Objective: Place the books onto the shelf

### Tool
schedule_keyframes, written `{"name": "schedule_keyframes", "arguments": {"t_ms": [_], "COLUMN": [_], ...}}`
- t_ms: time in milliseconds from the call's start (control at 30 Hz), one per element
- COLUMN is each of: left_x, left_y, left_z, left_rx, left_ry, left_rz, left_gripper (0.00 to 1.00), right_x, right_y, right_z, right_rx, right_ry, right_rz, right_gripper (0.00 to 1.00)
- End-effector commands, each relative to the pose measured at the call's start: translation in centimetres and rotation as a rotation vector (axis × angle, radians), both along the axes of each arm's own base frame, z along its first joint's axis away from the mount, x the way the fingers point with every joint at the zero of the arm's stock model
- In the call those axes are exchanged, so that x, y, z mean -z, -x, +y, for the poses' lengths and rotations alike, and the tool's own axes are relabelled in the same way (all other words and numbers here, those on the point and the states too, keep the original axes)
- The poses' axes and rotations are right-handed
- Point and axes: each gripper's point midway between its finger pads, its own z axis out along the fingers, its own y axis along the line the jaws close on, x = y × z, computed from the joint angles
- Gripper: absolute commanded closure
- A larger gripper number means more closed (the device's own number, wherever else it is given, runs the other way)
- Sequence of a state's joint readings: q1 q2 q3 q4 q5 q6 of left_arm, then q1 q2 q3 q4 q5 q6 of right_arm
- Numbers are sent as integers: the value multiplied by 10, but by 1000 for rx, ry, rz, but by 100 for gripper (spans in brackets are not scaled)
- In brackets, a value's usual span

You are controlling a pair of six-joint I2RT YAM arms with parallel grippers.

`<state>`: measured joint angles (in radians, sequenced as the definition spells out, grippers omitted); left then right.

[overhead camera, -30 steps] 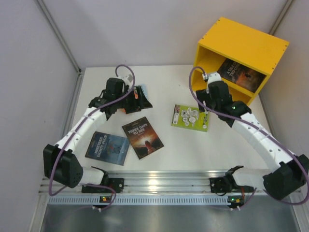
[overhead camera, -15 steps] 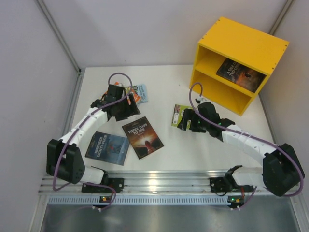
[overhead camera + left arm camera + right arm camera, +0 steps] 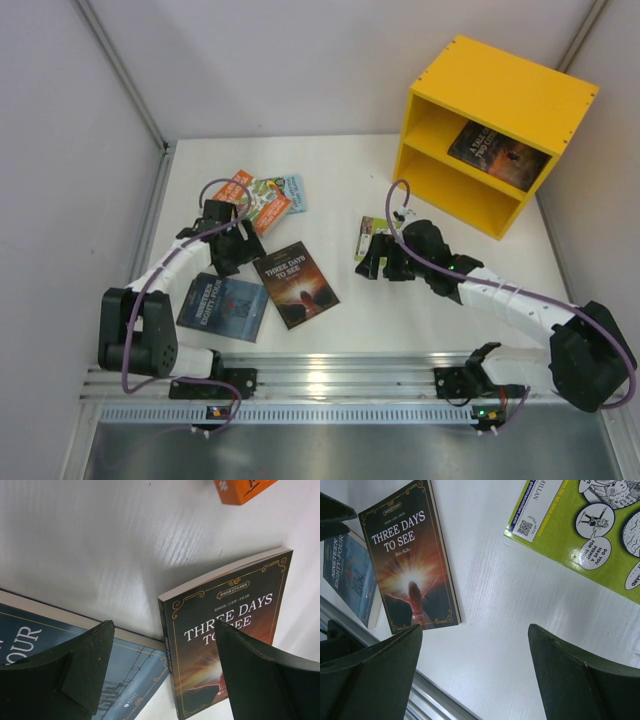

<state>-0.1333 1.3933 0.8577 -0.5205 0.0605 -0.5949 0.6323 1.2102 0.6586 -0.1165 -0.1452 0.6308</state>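
Observation:
The yellow shelf (image 3: pixel 500 100) stands at the back right, with one dark book (image 3: pixel 497 152) in its upper compartment. An orange-red book (image 3: pixel 255 197) and a light blue book (image 3: pixel 293 190) lie at the back left. A dark "Three Days to See" book (image 3: pixel 295 284) (image 3: pixel 230 630) (image 3: pixel 410 555) and a blue-grey book (image 3: pixel 222 306) (image 3: pixel 135 675) lie near the front. My left gripper (image 3: pixel 243 262) (image 3: pixel 165 660) hangs open above the gap between those two. My right gripper (image 3: pixel 380 265) (image 3: pixel 475 655) is open over bare table, beside the lime green book (image 3: pixel 366 230) (image 3: pixel 585 530), which its arm partly hides.
A metal rail (image 3: pixel 320 378) (image 3: pixel 430 700) runs along the table's near edge, by the arm bases. Grey walls close in the left and back sides. The shelf's lower compartment (image 3: pixel 455 190) holds nothing that shows.
My left gripper has drawn back from the orange-red and light blue books toward the front. My right gripper has come away from the shelf and dropped low by the lime green book.

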Motion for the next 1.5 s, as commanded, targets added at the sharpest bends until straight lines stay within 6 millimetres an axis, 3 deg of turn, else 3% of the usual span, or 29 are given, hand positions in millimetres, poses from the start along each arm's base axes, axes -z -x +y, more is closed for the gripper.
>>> {"name": "schedule_keyframes", "arguments": {"t_ms": [0,233,533,667,700,767,800,867,933,967,1000,1033,1067,1133,1167,1233,1333,1433,1467], "left_x": [-5,17,29,33,33,24,16,-2,-22,-34,-43,-59,-64,-70,-79,-81,-88,-95,-96], "left_y": [-12,-15,-18,-16,-15,-16,-18,-20,-22,-26,-23,-29,-27,-22,-22,-21,-17,-17,-16], "left_z": [-12,-24,-34,-42,-44,-52,-56,-68,-75,-83,-89,-97,-107,-117,-128,-132,-143,-144,-145], "left_rx": [34,66,95,107,108,125,112,121,76,81,62,72,81,63,74,33,19,7,6], "left_ry": [88,159,221,268,279,328,360,424,470,470,478,481,458,444,440,427,438,434,433], "left_rz": [-101,-95,-86,-79,-74,-83,-90,-111,-118,-138,-124,-148,-152,-116,-118,-98,-101,-114,-115], "left_gripper": [13,17,25,39,56,70,84,100,100,100,100,100,100,100,100,100,100,100,100], "right_x": [-27,-40,-40,-41,-41,-47,-46,-56,-57,-69,-72,-80,-80,-90,-92,-98,-97,-89,-84], "right_y": [-4,-2,-1,-1,-1,-3,-2,-1,5,-1,8,4,3,13,12,27,42,48,46], "right_z": [8,6,-1,-4,-5,-4,-5,1,15,15,29,42,41,67,68,95,115,123,117], "right_rx": [-27,-27,-5,1,1,-8,-13,-42,-82,-65,-108,-116,-108,-146,-136,-193,-235,-245,-232], "right_ry": [-60,-68,-57,-40,-31,-5,17,70,138,192,218,244,316,362,416,435,512,603,658], "right_rz": [-97,-133,-140,-145,-147,-176,-179,-230,-259,-299,-319,-338,-358,-403,-433,-477,-534,-561,-563], "right_gripper": [14,13,13,13,12,12,12,14,16,17,19,21,22,26,27,32,35,39,41]}}
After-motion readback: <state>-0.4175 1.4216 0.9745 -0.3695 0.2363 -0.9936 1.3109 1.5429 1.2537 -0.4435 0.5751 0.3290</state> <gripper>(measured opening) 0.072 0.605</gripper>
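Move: Three Days to See lies flat, its middle about 12 cm right of the left hand, 5 cm back and 5 cm below. Nineteen Eighty-Four is some 6 cm left and 10 cm back of the left hand; the orange book is about 14 cm ahead and 2 cm right of it. From the right hand, Three Days to See is roughly 18 cm left, 3 cm back, 9 cm below; the green book is 6 cm ahead and 5 cm right. Left hand pinches Three Days to See, lifts it rightward about 10 cm; right hand swings left towards it. ##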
